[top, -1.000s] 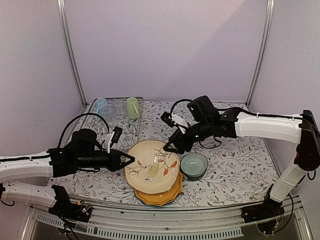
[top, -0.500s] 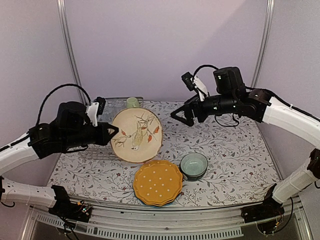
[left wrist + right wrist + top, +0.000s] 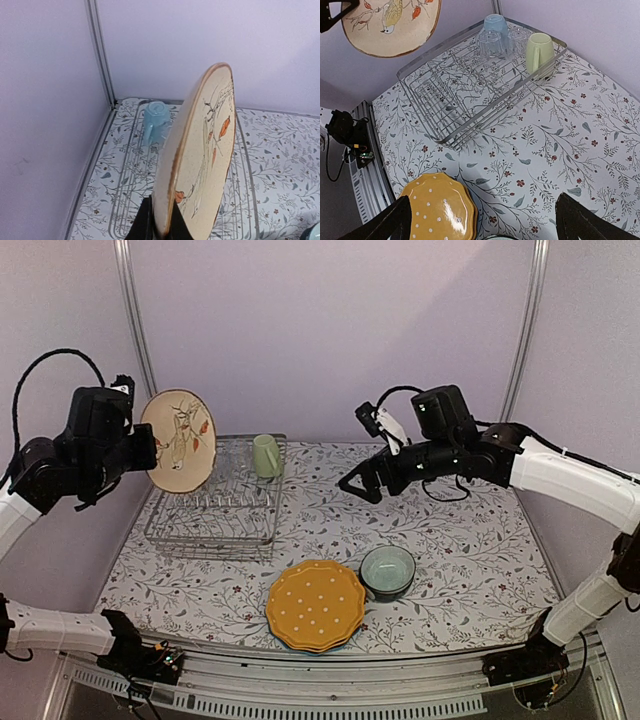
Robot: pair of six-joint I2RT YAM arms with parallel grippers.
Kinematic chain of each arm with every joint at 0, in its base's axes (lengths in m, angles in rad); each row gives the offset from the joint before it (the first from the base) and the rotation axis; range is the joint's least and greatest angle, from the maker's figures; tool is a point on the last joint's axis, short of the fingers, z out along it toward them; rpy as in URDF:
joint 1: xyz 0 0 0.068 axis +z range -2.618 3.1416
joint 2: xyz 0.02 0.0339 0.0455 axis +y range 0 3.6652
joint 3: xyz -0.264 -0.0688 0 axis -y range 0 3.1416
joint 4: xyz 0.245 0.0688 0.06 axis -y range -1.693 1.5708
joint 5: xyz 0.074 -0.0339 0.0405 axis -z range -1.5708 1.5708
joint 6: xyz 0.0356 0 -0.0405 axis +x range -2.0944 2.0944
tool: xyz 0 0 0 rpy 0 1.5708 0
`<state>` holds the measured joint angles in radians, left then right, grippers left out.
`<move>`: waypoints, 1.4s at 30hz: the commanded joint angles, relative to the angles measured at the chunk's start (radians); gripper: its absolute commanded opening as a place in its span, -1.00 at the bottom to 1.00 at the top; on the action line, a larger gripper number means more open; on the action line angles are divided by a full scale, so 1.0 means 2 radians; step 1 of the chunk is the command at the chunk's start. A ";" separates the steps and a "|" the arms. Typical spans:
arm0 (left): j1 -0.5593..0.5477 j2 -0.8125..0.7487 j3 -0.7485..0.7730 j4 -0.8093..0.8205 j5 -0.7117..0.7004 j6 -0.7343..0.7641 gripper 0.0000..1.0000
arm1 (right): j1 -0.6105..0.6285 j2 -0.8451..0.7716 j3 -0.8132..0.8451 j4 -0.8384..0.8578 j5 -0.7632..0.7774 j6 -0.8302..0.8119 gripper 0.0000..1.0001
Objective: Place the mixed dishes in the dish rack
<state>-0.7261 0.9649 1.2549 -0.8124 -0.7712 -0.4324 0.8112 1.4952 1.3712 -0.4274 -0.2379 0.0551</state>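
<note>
My left gripper (image 3: 148, 454) is shut on the left rim of the tan bird-patterned plate (image 3: 179, 440), holding it on edge high above the left end of the silver wire dish rack (image 3: 205, 540). In the left wrist view the plate (image 3: 200, 160) rises from the gripper (image 3: 159, 226) over the rack (image 3: 120, 200). A light blue mug (image 3: 155, 120), a clear glass (image 3: 490, 42) and a pale yellow-green mug (image 3: 265, 455) stand at the rack's far end. My right gripper (image 3: 360, 480) hangs open over the mat, right of the rack, holding nothing.
A yellow dotted plate (image 3: 315, 605) lies near the front edge, with a teal bowl (image 3: 387, 571) just right of it. The floral mat (image 3: 470, 550) covers the table. Upright frame posts (image 3: 140, 340) stand at the back corners against the lilac walls.
The left arm swung the bird plate up and left over the rack. The right gripper opened and drew back upward to the right.
</note>
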 commanded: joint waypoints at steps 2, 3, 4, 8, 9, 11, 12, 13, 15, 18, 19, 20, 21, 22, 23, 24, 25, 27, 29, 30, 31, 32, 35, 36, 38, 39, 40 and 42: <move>0.071 0.009 0.035 0.009 -0.063 0.044 -1.00 | -0.002 0.009 -0.008 -0.003 -0.004 0.004 0.98; 0.086 0.010 0.035 0.009 -0.059 0.050 -1.00 | -0.002 0.011 -0.007 -0.003 -0.005 0.004 0.98; 0.101 0.014 0.034 0.010 -0.054 0.056 -1.00 | -0.002 0.012 -0.008 -0.003 -0.006 0.003 0.98; 0.165 0.023 0.014 0.024 0.003 0.074 -1.00 | -0.004 0.016 -0.007 -0.003 -0.006 0.000 0.98; 0.180 0.024 0.003 0.032 0.023 0.079 -1.00 | -0.004 0.017 -0.008 -0.002 -0.007 -0.001 0.98; 0.207 0.029 -0.012 0.050 0.053 0.089 -1.00 | -0.005 0.021 -0.008 -0.001 -0.009 -0.002 0.98; 0.217 0.033 -0.017 0.054 0.059 0.092 -1.00 | -0.005 0.021 -0.009 0.000 -0.010 -0.003 0.98; 0.224 0.038 -0.021 0.057 0.061 0.095 -1.00 | -0.005 0.023 -0.009 0.001 -0.012 -0.003 0.98; 0.238 0.047 -0.029 0.067 0.066 0.101 -1.00 | -0.006 0.025 -0.012 0.006 -0.015 -0.002 0.98; 0.252 0.057 -0.041 0.080 0.077 0.107 -1.00 | -0.006 0.028 -0.015 0.008 -0.019 0.000 0.98; 0.255 0.060 -0.044 0.084 0.080 0.109 -1.00 | -0.006 0.029 -0.016 0.009 -0.020 0.000 0.98; 0.257 0.062 -0.047 0.089 0.085 0.111 -1.00 | -0.006 0.030 -0.016 0.010 -0.020 0.000 0.98; 0.260 0.063 -0.050 0.093 0.092 0.113 -1.00 | -0.006 0.030 -0.017 0.009 -0.021 0.001 0.98; 0.262 0.065 -0.052 0.095 0.095 0.113 -1.00 | -0.006 0.030 -0.017 0.010 -0.020 0.001 0.98; 0.264 0.067 -0.053 0.098 0.098 0.115 -1.00 | -0.006 0.030 -0.018 0.010 -0.020 0.001 0.98; 0.266 0.069 -0.054 0.099 0.099 0.117 -1.00 | -0.007 0.030 -0.019 0.010 -0.020 0.001 0.98; 0.267 0.072 -0.056 0.100 0.101 0.118 -1.00 | -0.006 0.030 -0.019 0.010 -0.020 0.000 0.98; 0.271 0.077 -0.060 0.104 0.101 0.121 -1.00 | -0.007 0.029 -0.020 0.011 -0.022 0.000 0.98; 0.273 0.084 -0.062 0.107 0.101 0.124 -1.00 | -0.007 0.028 -0.023 0.014 -0.023 0.000 0.97; 0.274 0.088 -0.062 0.108 0.100 0.126 -1.00 | -0.006 0.027 -0.025 0.015 -0.022 0.000 0.98; 0.274 0.092 -0.062 0.109 0.100 0.126 -1.00 | -0.007 0.026 -0.027 0.016 -0.021 0.001 0.98; 0.274 0.097 -0.063 0.110 0.099 0.127 -1.00 | -0.007 0.026 -0.029 0.017 -0.021 0.001 0.98; 0.275 0.107 -0.064 0.112 0.097 0.127 -1.00 | -0.008 0.025 -0.035 0.020 -0.021 0.002 0.97; 0.276 0.110 -0.066 0.113 0.096 0.128 -1.00 | -0.009 0.025 -0.038 0.021 -0.021 0.002 0.98; 0.276 0.115 -0.068 0.116 0.097 0.129 -1.00 | -0.010 0.023 -0.040 0.022 -0.022 0.002 0.98; 0.276 0.118 -0.070 0.116 0.098 0.127 -1.00 | -0.009 0.023 -0.042 0.022 -0.022 0.002 0.98; 0.276 0.122 -0.071 0.116 0.100 0.128 -1.00 | -0.010 0.021 -0.043 0.022 -0.022 0.002 0.97; 0.276 0.127 -0.077 0.114 0.105 0.125 -1.00 | -0.011 0.018 -0.045 0.023 -0.023 0.001 0.98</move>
<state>-0.1867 1.2163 1.1065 -0.6888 -0.5453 -0.1791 0.8017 1.5459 1.3014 -0.3958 -0.2722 0.0563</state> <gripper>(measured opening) 0.047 0.989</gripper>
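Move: The left hand already holds the bird plate by its rim. The left end of the dish rack's tines lies about 12 cm ahead, 8 cm to its left and 30 cm below. At much the same depth, the blue mug stands about 29 cm ahead and 4 cm left, the clear glasses 27 cm ahead and 4 cm right, and the green mug 28 cm ahead and 17 cm right. From the right hand the same tines lie about 57 cm left, 11 cm ahead and 24 cm below. Keep the left fingers shut on the plate's rim and swing the plate left about 11 cm, then bring it down some 12 cm while easing forward, towards the left end of the rack. Turn the wrist slightly counter-clockwise and tip the fingers down about 20 degrees. Let the right hand, open and empty, sink about 5 cm. ##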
